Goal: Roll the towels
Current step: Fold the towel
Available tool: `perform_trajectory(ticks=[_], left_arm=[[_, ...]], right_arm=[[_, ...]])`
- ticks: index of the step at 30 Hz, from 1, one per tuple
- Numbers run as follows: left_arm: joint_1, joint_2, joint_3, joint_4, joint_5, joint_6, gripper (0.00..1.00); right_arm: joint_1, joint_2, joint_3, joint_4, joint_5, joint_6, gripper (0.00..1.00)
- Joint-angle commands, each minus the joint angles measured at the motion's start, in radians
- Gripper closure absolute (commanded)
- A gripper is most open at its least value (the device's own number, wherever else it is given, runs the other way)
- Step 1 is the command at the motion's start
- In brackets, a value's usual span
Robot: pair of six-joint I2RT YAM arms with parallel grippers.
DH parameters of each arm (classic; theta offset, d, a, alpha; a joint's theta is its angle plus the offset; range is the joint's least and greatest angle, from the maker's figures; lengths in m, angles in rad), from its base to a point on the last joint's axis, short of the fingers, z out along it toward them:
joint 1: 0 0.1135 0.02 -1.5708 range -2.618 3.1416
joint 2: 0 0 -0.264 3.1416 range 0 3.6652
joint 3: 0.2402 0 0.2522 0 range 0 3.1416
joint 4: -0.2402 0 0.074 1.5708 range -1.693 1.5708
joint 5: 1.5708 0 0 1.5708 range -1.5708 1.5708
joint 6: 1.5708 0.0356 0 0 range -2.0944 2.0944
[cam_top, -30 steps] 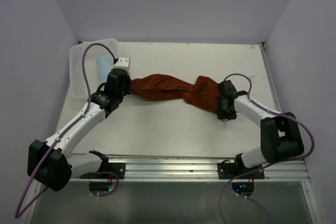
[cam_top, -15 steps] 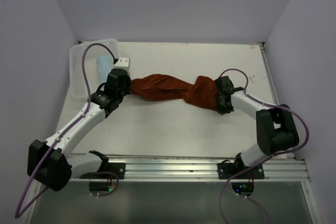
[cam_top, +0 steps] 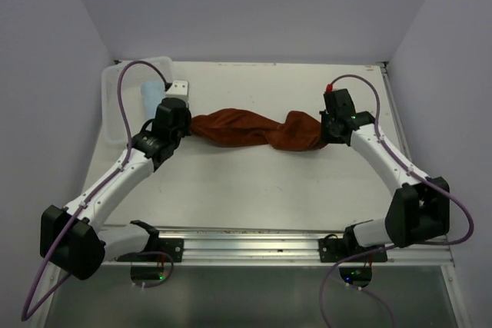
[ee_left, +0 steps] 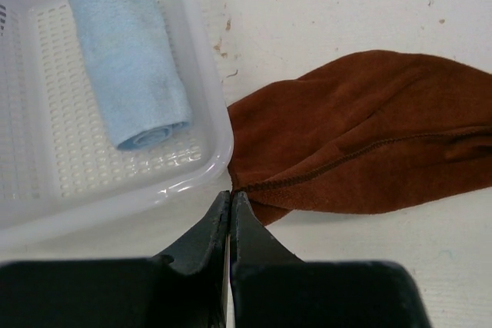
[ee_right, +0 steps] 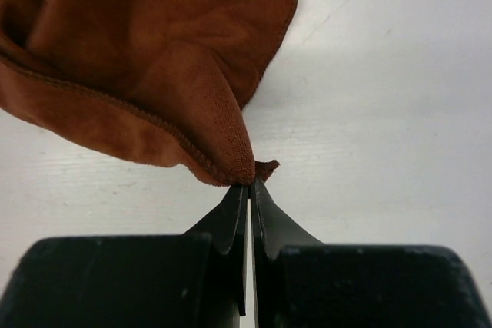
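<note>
The rust-brown towel [cam_top: 254, 129] lies twisted across the middle of the table between both arms. My left gripper [ee_left: 231, 194] is shut on the towel's left corner [ee_left: 254, 187], right beside the basket's rim. My right gripper [ee_right: 250, 182] is shut on the towel's right corner [ee_right: 244, 167], lifted slightly off the table. The light-blue towel [ee_left: 127, 55] lies rolled inside the white mesh basket [ee_left: 46, 182]; in the top view only part of the blue towel [cam_top: 150, 96] shows behind the left arm.
The basket [cam_top: 115, 105] sits at the table's back left corner. Purple walls close in the left, back and right sides. A metal rail [cam_top: 254, 243] runs along the near edge between the arm bases.
The right gripper closed on the towel's near right corner and lifted it. The towel's right end shifted with it. The left arm stayed put.
</note>
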Motion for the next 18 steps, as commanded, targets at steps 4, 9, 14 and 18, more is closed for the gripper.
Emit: perform_trajectory(ticks=[4,9,14,18], left_arm=[[0.019,-0.031,0.158,0.017,-0.028,-0.087,1.00],[0.063,-0.024,0.287,-0.013,0.005,-0.150,1.00],[0.154,-0.002,0.359,-0.024,0.109,-0.215,1.00],[0.194,-0.046,0.371,-0.042,0.146,-0.244,1.00]], right_arm=[[-0.016,-0.098,0.246,-0.160,0.065,-0.033,1.00],[-0.065,-0.072,0.436,-0.270,0.142,-0.060,1.00],[-0.144,-0.035,0.625,-0.364,0.129,-0.065,1.00],[-0.171,-0.038,0.740,-0.436,0.155,-0.074,1.00]])
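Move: Both hands already pinch the brown towel by its corners. Its bunched middle lies about 19 cm to the left hand's right, 6 cm ahead and some 15 cm below; from the right hand it is about 18 cm left, 8 cm ahead and 8 cm below. The white basket stands about 17 cm ahead and 17 cm left of the left hand, 13 cm lower, with the rolled blue towel inside, 18 cm ahead and 12 cm left. Upward and slightly forward, both hands quickly hoist the brown towel by its pinched corners, the left about 15 cm, the right about 21 cm. As they climb they spread, the right swinging outward some 7 cm, the left easing outward late. Both wrists tip the fingers up towards level, the left also rolling its left side down; grips stay shut. ##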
